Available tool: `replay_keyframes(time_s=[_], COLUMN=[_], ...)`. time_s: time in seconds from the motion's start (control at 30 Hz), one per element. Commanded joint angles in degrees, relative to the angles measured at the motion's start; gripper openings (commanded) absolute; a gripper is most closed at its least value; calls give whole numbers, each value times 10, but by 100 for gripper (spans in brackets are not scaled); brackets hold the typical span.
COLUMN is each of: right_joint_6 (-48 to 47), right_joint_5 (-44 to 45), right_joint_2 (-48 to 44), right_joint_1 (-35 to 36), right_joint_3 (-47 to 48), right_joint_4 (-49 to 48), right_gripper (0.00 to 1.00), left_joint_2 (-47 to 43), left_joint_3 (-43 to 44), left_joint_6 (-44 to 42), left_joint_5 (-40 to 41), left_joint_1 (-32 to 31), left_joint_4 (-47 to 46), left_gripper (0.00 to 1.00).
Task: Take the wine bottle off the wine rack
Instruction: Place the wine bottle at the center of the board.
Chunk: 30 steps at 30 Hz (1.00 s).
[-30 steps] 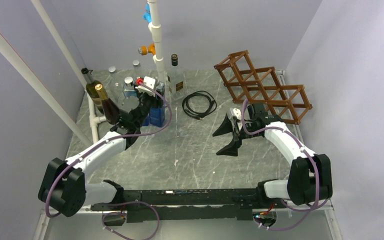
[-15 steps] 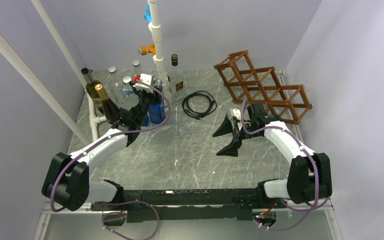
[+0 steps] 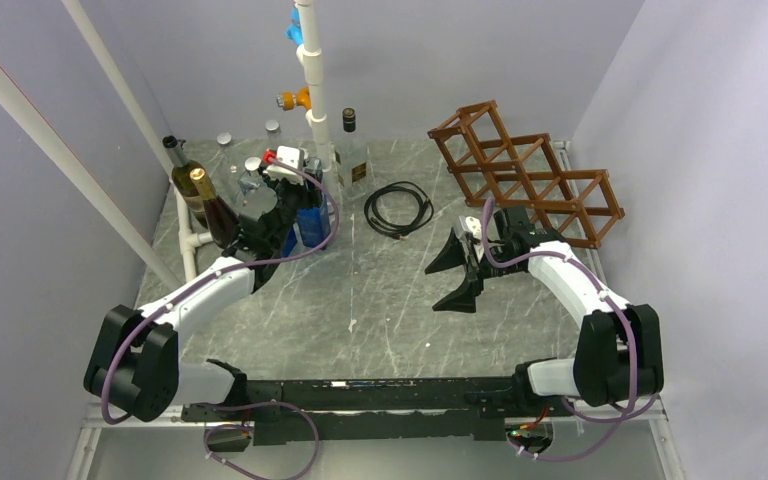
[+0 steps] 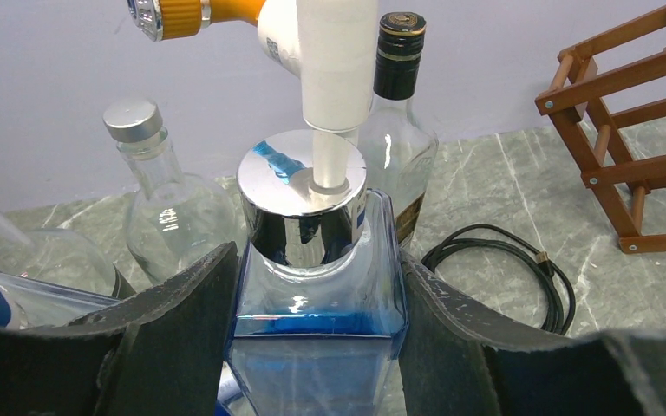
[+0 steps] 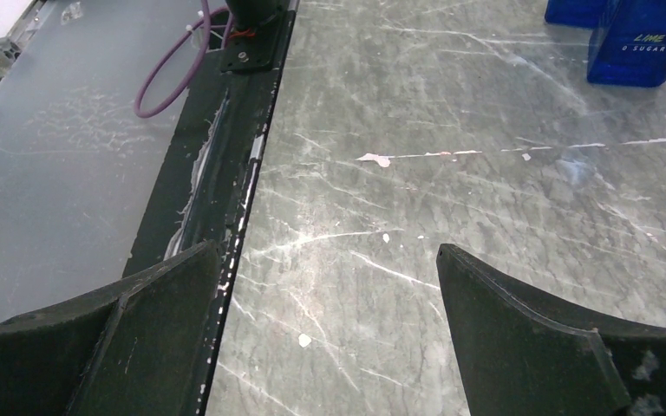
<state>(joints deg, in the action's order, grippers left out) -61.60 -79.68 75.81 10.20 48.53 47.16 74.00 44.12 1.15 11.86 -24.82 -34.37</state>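
The reddish-brown wine rack (image 3: 545, 205) stands at the back right with no bottle in its cells; part of it shows in the left wrist view (image 4: 642, 167). A dark wine bottle (image 3: 212, 212) with a gold top stands upright at the far left among other bottles. My left gripper (image 3: 298, 192) is shut on the shoulders of a square blue glass bottle (image 4: 312, 303) with a chrome cap (image 4: 302, 208). My right gripper (image 3: 457, 275) hangs open over bare table in front of the rack, with nothing between its fingers (image 5: 328, 250).
A white PVC pipe (image 3: 315, 90) rises at the back centre, beside a clear bottle with a black cap (image 3: 350, 150). A black cable coil (image 3: 398, 208) lies mid-table. Clear glass bottles (image 4: 169, 217) crowd the back left. Another blue bottle (image 5: 642, 43) stands nearby. Walls enclose three sides.
My left arm has shifted slightly toward the back left, still shut on the blue bottle. The right arm has not moved.
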Motion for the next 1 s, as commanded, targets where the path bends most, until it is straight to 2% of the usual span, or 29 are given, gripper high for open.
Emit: replay_keyframes(time_s=[0.0, 0.13, 0.43, 0.97], right_joint_6=[-25, -25, -26, -30], right_joint_5=[-12, -13, -13, -11], right_joint_2=[2, 3, 2, 2], right_joint_1=[-2, -2, -1, -2], right_joint_3=[20, 20, 20, 22], right_joint_4=[0, 0, 3, 8], right_gripper=[99, 99, 99, 99], left_joint_2=[-32, -40, -66, -100], left_joint_3=[54, 54, 62, 88], left_joint_6=[6, 6, 7, 8], left_joint_5=[-13, -20, -23, -39], left_joint_1=[3, 3, 3, 3], left_joint_4=[-81, -74, -42, 13], left_gripper=[28, 38, 70, 96])
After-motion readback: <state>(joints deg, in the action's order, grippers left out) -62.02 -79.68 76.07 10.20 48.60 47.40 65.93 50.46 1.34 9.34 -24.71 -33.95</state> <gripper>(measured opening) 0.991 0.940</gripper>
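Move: The blue wine bottle is between the left hand's fingers, gripped at the shoulder, its middle some 8 cm below them. From that hand, the other blue bottle is about 7 cm left and 2 cm back, equally low; the black-capped clear bottle is about 8 cm ahead and 7 cm right, 8 cm lower; the white pipe rises past hand height about 6 cm ahead and 2 cm right. From the right hand, the wine bottle is about 20 cm ahead, 24 cm left and 2 cm higher. The blue wine bottle, at first still held at its shoulder, is let go: the left fingers spread from a partial grip to nearly full width as the hand rises about 11 cm, clearing the cap. It also eases back 2 to 3 cm from the white pipe, and the fingers tip up by almost 15 degrees. ##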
